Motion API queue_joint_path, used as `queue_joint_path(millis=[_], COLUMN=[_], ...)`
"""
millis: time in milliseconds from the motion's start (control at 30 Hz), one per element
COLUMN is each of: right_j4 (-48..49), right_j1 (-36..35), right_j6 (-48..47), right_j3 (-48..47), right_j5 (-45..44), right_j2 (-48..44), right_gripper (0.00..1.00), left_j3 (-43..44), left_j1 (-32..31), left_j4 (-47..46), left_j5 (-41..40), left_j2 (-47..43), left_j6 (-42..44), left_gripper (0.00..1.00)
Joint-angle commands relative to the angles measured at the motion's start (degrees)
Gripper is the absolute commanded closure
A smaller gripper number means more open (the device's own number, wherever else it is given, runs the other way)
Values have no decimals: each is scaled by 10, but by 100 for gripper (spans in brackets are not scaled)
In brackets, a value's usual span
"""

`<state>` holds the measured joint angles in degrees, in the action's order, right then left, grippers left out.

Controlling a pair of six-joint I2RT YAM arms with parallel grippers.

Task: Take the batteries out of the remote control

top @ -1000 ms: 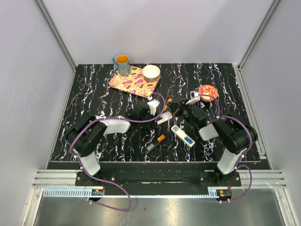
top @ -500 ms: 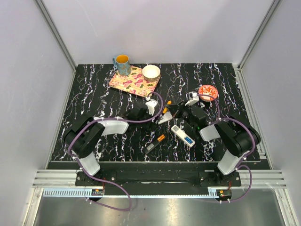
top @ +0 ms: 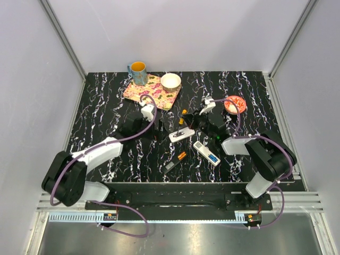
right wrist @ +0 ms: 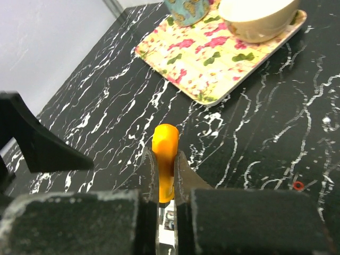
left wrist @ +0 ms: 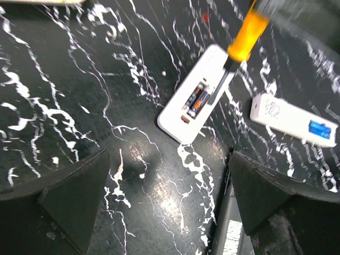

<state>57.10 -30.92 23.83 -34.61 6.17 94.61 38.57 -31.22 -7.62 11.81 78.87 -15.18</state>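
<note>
A white remote [top: 181, 134] lies face down mid-table with its compartment open and two orange-and-black batteries [left wrist: 195, 102] inside. My right gripper [top: 190, 119] is shut on an orange-handled tool [right wrist: 165, 146]. The tool's dark tip rests at the compartment's edge [left wrist: 223, 85]. My left gripper [top: 151, 133] stands wide open just left of the remote and holds nothing; its fingers [left wrist: 74, 196] frame bare table. A second white remote [top: 206, 152] with a blue battery [left wrist: 321, 129] in it lies to the right. Two orange batteries lie nearer the front.
A small flat black remote holds the two orange batteries nearer the front. A floral tray [top: 151, 91] at the back left carries a white bowl [top: 171, 81], with a blue mug [top: 138, 71] at its corner. A red bowl [top: 235, 103] sits at the back right.
My left gripper has opened, let go of the remote and pulled back to the left. The right gripper with the tool has shifted slightly up and left.
</note>
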Motion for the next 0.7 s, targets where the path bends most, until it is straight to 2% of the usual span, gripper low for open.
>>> queue_joint_path(millis=[0, 267, 667], right_j4=[-34, -72, -77], right_j1=[-41, -68, -70], right_j6=[-64, -101, -106], right_j3=[-47, -69, -57], right_j5=[-29, -78, -88], right_j2=[13, 32, 33], right_gripper=[100, 100, 100], left_j3=[-4, -1, -3], left_j1=[28, 45, 47], left_j4=[2, 19, 9], left_j5=[30, 68, 84], left_j2=[-68, -122, -115], left_j6=[-40, -46, -50], left_gripper=[1, 1, 1])
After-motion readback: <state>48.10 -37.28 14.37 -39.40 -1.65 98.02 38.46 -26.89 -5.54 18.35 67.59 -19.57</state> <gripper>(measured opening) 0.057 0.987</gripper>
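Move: The right hand grips the orange screwdriver, tip down. The white remote control with its open battery well lies some 13 cm below that hand, about 2 cm to its left and 1 cm back. The black remote lies about 12 cm nearer the bases than the white one and 3 cm to its left; the blue-label remote is about 8 cm nearer and 10 cm to its right. From the empty left hand, the white remote is some 3 cm ahead, 8 cm right and 8 cm down. Leftward first by about 3 cm, then down about 3 cm while easing slightly back right, the right hand lowers the screwdriver tip into the open battery well of the white remote, rolling its left side down some 15 degrees and keeping its grip on the handle. The left hand, still wide open, rises about 6.5 cm clear of the remote. ##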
